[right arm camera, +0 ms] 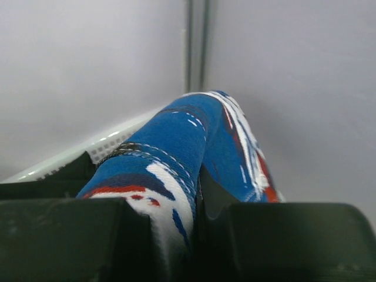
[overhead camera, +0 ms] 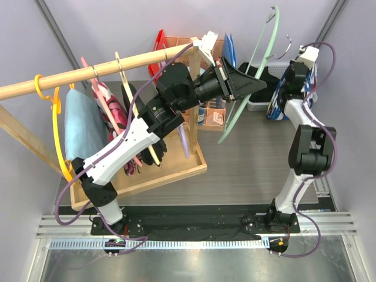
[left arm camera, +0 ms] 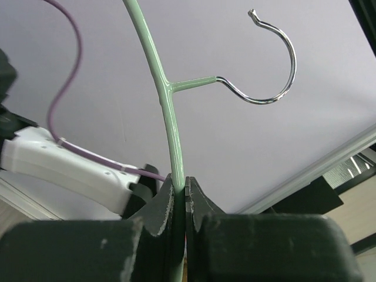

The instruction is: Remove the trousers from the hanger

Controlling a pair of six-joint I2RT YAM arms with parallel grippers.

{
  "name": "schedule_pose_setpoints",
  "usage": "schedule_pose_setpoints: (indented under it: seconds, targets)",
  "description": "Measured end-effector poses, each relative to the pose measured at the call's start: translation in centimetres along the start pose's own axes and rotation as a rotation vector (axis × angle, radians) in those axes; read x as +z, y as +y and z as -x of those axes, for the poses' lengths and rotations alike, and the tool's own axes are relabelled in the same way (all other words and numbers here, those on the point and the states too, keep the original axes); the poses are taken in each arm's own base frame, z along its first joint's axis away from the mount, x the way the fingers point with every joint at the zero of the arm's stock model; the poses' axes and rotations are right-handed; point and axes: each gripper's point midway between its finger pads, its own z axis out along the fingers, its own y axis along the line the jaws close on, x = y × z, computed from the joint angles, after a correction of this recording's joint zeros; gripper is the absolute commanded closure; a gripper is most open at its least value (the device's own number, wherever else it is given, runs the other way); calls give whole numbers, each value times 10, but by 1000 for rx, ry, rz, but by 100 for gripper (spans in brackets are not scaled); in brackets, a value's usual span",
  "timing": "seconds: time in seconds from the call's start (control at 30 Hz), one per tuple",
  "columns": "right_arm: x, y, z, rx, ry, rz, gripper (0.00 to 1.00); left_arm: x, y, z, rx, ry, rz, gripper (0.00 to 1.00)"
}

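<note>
The pale green hanger (overhead camera: pixel 259 51) stands tilted in the air at the back middle. My left gripper (overhead camera: pixel 242 83) is shut on its thin rod (left arm camera: pixel 167 100), just below the metal hook (left arm camera: pixel 276 88); no cloth shows on it. To its right, my right gripper (overhead camera: pixel 301 60) is shut on the dark blue trousers (right arm camera: pixel 188 135) with white and red print. They hang from the gripper (right arm camera: pixel 189 187) beside the arm (overhead camera: pixel 275 107), apart from the hanger. A black cloth (overhead camera: pixel 128 97) hangs on the rack behind my left arm.
A wooden rod (overhead camera: pixel 70 75) crosses the left side, carrying a yellow hanger (overhead camera: pixel 56 135), a light-blue cloth (overhead camera: pixel 82 126) and a pink floral garment (overhead camera: pixel 114 114). Its wooden base (overhead camera: pixel 176 170) lies below. A pale basket (overhead camera: pixel 258 104) stands under the trousers. Red (overhead camera: pixel 160 44) and blue (overhead camera: pixel 229 50) flat things stand behind.
</note>
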Motion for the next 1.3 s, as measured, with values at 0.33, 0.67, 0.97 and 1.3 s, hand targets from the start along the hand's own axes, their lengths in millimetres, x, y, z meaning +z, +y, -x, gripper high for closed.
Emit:
schedule_pose_setpoints:
  seconds: [0.33,0.67,0.97,1.3]
  targets:
    - [89,96,-35,64,-21,172,99,5,-5,4,26,-9,-29,100]
    - [92,154,-75,154,44,272,34,9,-5,8,33,-24,-34,100]
    - [60,135,-100,75,281,242,0,8,-14,15,-4,-43,-68,100]
    - [-68,56,63,188,320,228,1,4,-50,34,-138,-85,-219,100]
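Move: Ahead of the right hand, which still grips the blue patterned trousers, the white basket's middle lies about 12 cm farther out, 7 cm to the left and 25 cm below. The black trousers already in it are centred some 6 cm left of that middle; the blue folders stand roughly 14 cm ahead of the hand, 28 cm left and 15 cm below. From the left hand, the basket is some 40 cm ahead, 20 cm right and 50 cm down. Carrying the blue trousers forward about 16 cm, the right arm then veers left and down over the basket, turning some 15 degrees counter-clockwise. It opens its fingers wide to let them go, then draws back about as far, rising around 14 cm. Late on, the left hand lifts the still-gripped green hanger about 5 cm and turns, its right side rising. ##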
